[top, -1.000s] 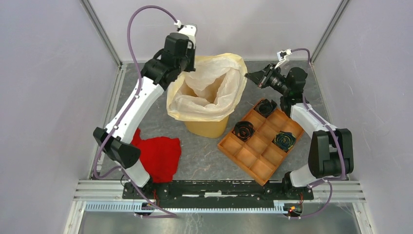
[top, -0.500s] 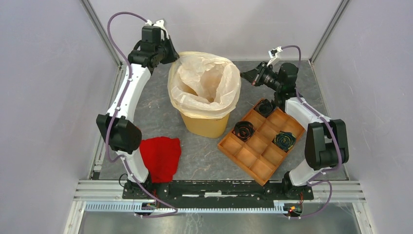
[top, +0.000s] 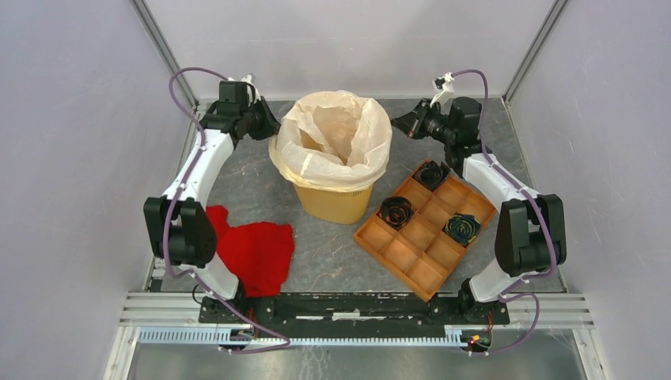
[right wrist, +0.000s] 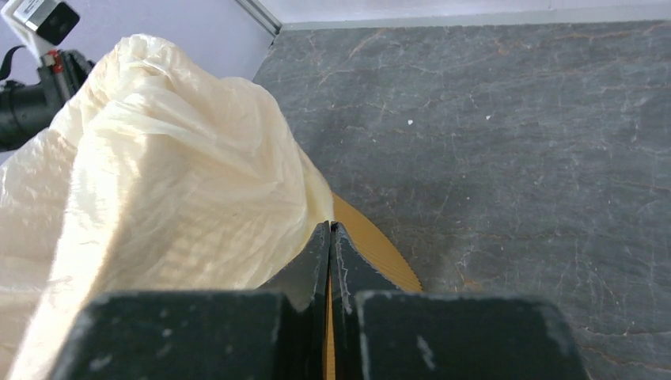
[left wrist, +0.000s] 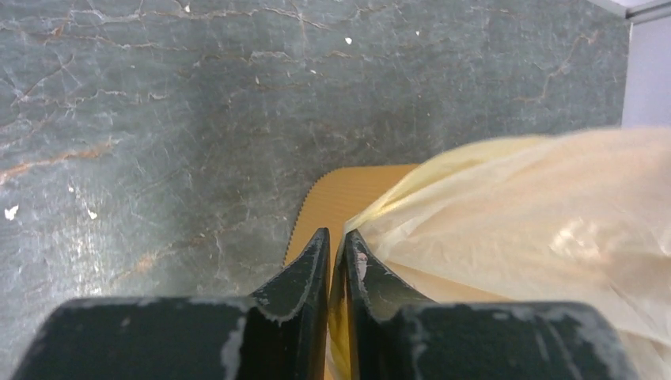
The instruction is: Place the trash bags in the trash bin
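The orange-yellow trash bin stands upright at mid-table. The cream-white trash bag lines it and folds out over the rim all round. My left gripper is at the bin's left rim, shut on the film; in the left wrist view a fold of the bag runs between the left gripper's narrow-set fingers, above the bin wall. My right gripper is at the right rim. The right wrist view shows the bag drawn to a point at the right gripper's shut tips, over the bin.
A red cloth lies at the front left beside the left arm's base. An orange-brown compartment tray sits at an angle right of the bin, with three dark rolled items in its cells. Walls and frame posts close in the table.
My left arm swung from over the bin's back-left rim down to its left side, pulling the bag lower over the rim. The right gripper's jaws closed at the right rim.
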Motion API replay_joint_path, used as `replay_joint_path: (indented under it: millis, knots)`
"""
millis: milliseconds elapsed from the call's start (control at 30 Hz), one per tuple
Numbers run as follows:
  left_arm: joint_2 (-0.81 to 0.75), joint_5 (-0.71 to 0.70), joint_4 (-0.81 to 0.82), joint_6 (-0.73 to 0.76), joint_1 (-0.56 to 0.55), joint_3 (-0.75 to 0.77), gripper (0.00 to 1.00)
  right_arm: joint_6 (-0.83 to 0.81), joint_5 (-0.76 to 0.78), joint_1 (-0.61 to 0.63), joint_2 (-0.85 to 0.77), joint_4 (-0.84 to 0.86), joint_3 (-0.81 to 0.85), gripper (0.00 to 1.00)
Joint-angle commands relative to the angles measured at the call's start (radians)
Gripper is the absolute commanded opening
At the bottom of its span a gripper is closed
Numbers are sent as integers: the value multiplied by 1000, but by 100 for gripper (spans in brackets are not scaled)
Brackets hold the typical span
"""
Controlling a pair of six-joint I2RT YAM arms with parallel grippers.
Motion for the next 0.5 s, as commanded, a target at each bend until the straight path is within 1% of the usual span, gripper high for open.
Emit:
replay_joint_path:
  millis: [0, 167, 267, 367, 400, 433, 467]
  knots:
    - [-151, 19, 57, -15, 3, -45, 20, -57, 27, 14, 3, -29, 80, 0]
    - [-246, 30, 51, -18, 4, -97, 21, -93, 43, 27, -15, -93, 111, 0]
    - [-287, 26, 34, -2, 4, -109, 32, -106, 59, 31, -35, -116, 117, 0]
    - [-306, -14, -16, 24, 5, -106, 36, -129, 76, 31, -43, -162, 143, 0]
    - [-315, -30, -26, 28, 5, -109, 39, -133, 76, 31, -45, -173, 148, 0]
    - [-329, -47, -42, 31, 4, -113, 48, -135, 78, 31, -49, -181, 148, 0]
    - [-347, -67, -53, 31, 4, -122, 52, -137, 80, 31, -57, -181, 144, 0]
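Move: Between the left fingers is the trash bag's left edge, practically at the hand; the trash bin's middle lies about 15 cm to the right, 5 cm back and 11 cm below. The red cloth is some 30 cm back and 5 cm left, about 20 cm down. From the right hand the bag's left edge lies about 29 cm left and 2 cm back, 3 cm lower. Opening its fingers to let go of the bag's left edge, the left hand rises about 8 cm while drawing back some 5 cm, its fingers tilting up roughly 10 degrees, clear of the rim. The right hand stays nearly in place with shut fingers, keeping its pinch on the bag's right edge. ##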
